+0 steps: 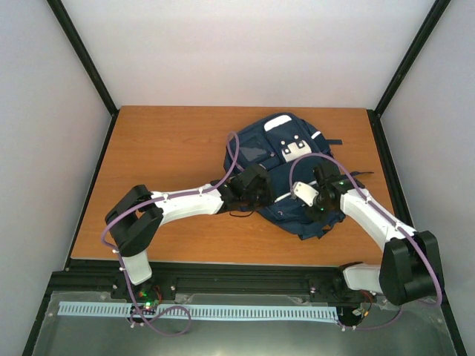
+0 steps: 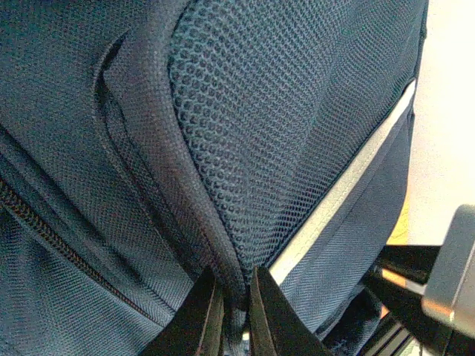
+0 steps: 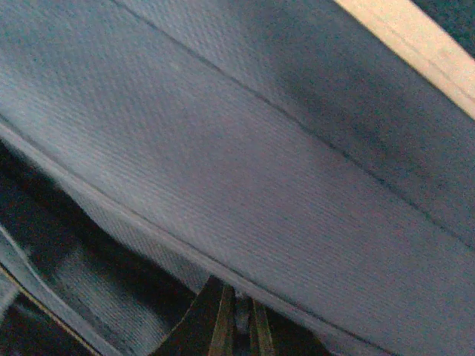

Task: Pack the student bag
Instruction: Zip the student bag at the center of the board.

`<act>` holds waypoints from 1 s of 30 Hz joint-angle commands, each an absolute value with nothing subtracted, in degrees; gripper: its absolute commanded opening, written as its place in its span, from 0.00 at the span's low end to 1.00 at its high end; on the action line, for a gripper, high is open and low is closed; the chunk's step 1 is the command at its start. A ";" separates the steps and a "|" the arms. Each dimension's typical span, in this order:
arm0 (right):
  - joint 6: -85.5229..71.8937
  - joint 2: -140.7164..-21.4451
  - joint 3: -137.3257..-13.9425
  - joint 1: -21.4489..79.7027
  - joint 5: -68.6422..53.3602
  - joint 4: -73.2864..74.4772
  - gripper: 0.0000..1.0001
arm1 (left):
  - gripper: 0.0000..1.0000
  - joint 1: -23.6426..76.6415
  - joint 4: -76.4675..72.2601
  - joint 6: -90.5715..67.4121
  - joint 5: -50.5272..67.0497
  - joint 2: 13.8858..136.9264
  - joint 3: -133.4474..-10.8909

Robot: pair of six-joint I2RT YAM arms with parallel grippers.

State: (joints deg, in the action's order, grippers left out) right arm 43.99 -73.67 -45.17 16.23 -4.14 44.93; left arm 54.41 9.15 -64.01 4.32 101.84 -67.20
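The student bag (image 1: 286, 159), a large navy backpack with white patches and trim, lies on the wooden table right of centre. My left gripper (image 1: 261, 185) is at its left side, shut on a fold of the bag's fabric beside a mesh pocket (image 2: 297, 111); in the left wrist view the pinched seam sits between the fingertips (image 2: 236, 297). My right gripper (image 1: 318, 204) is at the bag's near right edge, shut on a hem of the bag (image 3: 297, 185); the fabric edge runs between its fingers (image 3: 239, 315). A zipper (image 2: 52, 237) runs along the bag's lower left.
The wooden table (image 1: 163, 148) ends at a black frame rail (image 1: 223, 271) near the arm bases. White walls enclose the table on three sides. Purple cables loop from both arms over the bag.
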 commanded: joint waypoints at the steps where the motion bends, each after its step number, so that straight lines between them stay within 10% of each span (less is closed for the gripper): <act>1: 49.09 -71.64 -46.32 11.40 -0.21 48.83 0.03 | 0.01 54.23 11.71 -60.73 5.09 101.20 -66.88; 18: 60.00 -75.41 -52.44 -0.87 -1.14 52.95 0.03 | 0.01 46.65 17.51 -53.12 4.41 90.43 -54.14; 30: 44.93 -74.57 -54.02 24.03 -6.39 54.29 0.03 | 0.07 30.94 25.31 -42.29 5.28 88.53 -58.28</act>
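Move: My left hand already pinches the bag's edge piping; the bare board I take it to lies about 15 cm left, 4 cm ahead and 8 cm below. From that hand the white stripe's middle is some 8 cm right and 2 ahead. My right fingers already hold the zipper pull, about 15 cm right of the left hand and 3 cm back; from the right hand the stripe's middle is 8 cm left and 6 ahead, the buckle patch 7 left and 19 ahead. With the zipper pull still pinched, I draw my right hand about 7 cm to the right while my left keeps its grip on the piping. Then my left hand pulls that edge quickly left, some 15 cm and a little forward, and my right swings back left with it, ending slightly left of where it began, about 2.5 cm higher and turned 10 degrees or so counter-clockwise. ##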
